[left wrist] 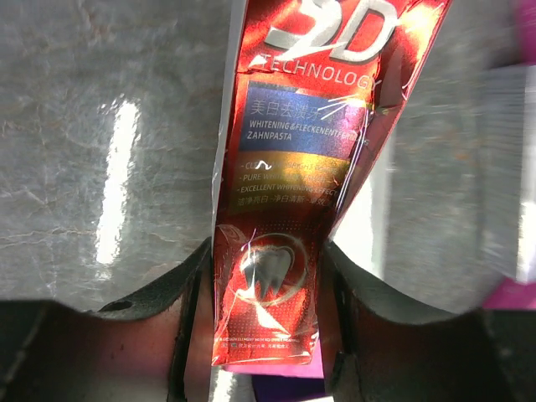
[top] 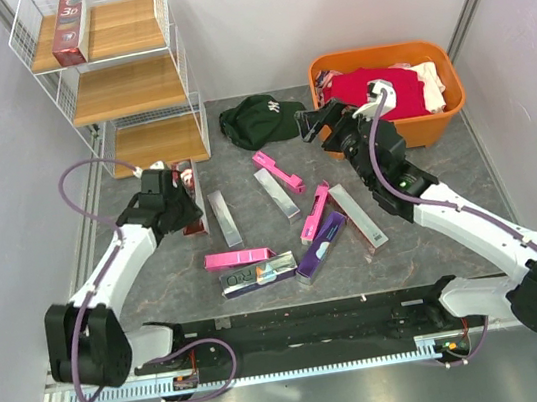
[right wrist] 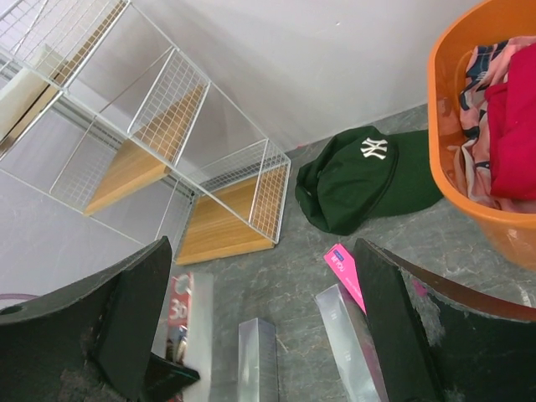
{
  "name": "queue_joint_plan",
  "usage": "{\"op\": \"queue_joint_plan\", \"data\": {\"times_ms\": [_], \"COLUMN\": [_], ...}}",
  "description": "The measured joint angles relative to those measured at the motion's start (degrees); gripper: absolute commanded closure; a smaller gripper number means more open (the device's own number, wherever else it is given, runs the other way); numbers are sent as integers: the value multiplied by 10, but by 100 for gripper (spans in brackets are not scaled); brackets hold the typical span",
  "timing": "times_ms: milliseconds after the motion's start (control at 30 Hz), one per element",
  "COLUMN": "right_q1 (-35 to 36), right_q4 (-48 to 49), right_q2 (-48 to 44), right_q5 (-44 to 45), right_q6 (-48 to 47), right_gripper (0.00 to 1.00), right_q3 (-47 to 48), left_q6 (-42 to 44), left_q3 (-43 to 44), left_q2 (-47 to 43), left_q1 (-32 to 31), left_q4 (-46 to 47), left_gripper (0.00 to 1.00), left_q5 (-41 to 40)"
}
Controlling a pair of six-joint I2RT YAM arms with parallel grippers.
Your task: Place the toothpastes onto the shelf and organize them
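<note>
My left gripper (top: 176,201) is low at the left of the table, shut on a dark red toothpaste box (top: 190,198). In the left wrist view that red box (left wrist: 276,243) fills the gap of the left gripper (left wrist: 266,255), with both fingers against its sides. Another dark red box (top: 71,30) lies on the top board of the shelf (top: 135,84). Loose toothpastes lie mid-table: silver (top: 224,218), pink (top: 277,171), hot pink (top: 239,258), holographic (top: 259,275), purple (top: 321,249). My right gripper (top: 323,122) hangs open and empty above the table; seen from its wrist, the right gripper (right wrist: 260,322) is over a silver box (right wrist: 260,360).
A dark green cap (top: 261,119) lies at the back of the table. An orange tub (top: 436,125) with clothes stands at the back right, close behind the right gripper. The shelf's lowest board (right wrist: 218,226) sits near the floor at the left.
</note>
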Motion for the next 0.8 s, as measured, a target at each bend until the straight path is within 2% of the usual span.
{"op": "queue_joint_plan", "data": {"times_ms": [133, 267, 533, 800], "right_q1": [0, 0, 0, 0], "right_q4": [-1, -1, 3, 5], "right_q2": [7, 21, 54, 85], "right_q5": [-23, -69, -190, -255], "right_q6": [0, -1, -5, 1], "right_gripper": [2, 2, 2, 2], "right_q3": [2, 14, 57, 73], "left_q6": [2, 2, 2, 2], "left_q3": [38, 90, 192, 251], "left_q2": [-42, -46, -29, 11], "left_q1": [-9, -34, -132, -222], "left_q4": [-9, -14, -28, -21], "left_gripper": [66, 66, 67, 67], "left_q5": [24, 51, 90, 110]}}
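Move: The left gripper already holds the red 3D toothpaste by its near end, raised off the floor; the open right gripper it is being taken to is some 31 cm to its right, 7 cm farther out and about 23 cm higher. Under its way lie a silver box about 7 cm right and level, and another about 20 cm right and 4 cm out; the green cap is roughly 22 cm out, 19 cm right. From the right hand, the toothpaste is about 31 cm left, 3 cm back, 21 cm below. Keeping its pinch on the red toothpaste, the left arm lifts it steeply at first, then swings it right over the near silver box towards the right gripper, about 18 cm right and 17 cm up in all, turning clockwise some 30 degrees and tipping its fingers up towards level. Meanwhile the right arm comes to meet it with jaws still wide open, going about 8 cm left at nearly the same height and turning roughly 25 degrees counter-clockwise, so that its fingers face the toothpaste's free end without closing on it. ##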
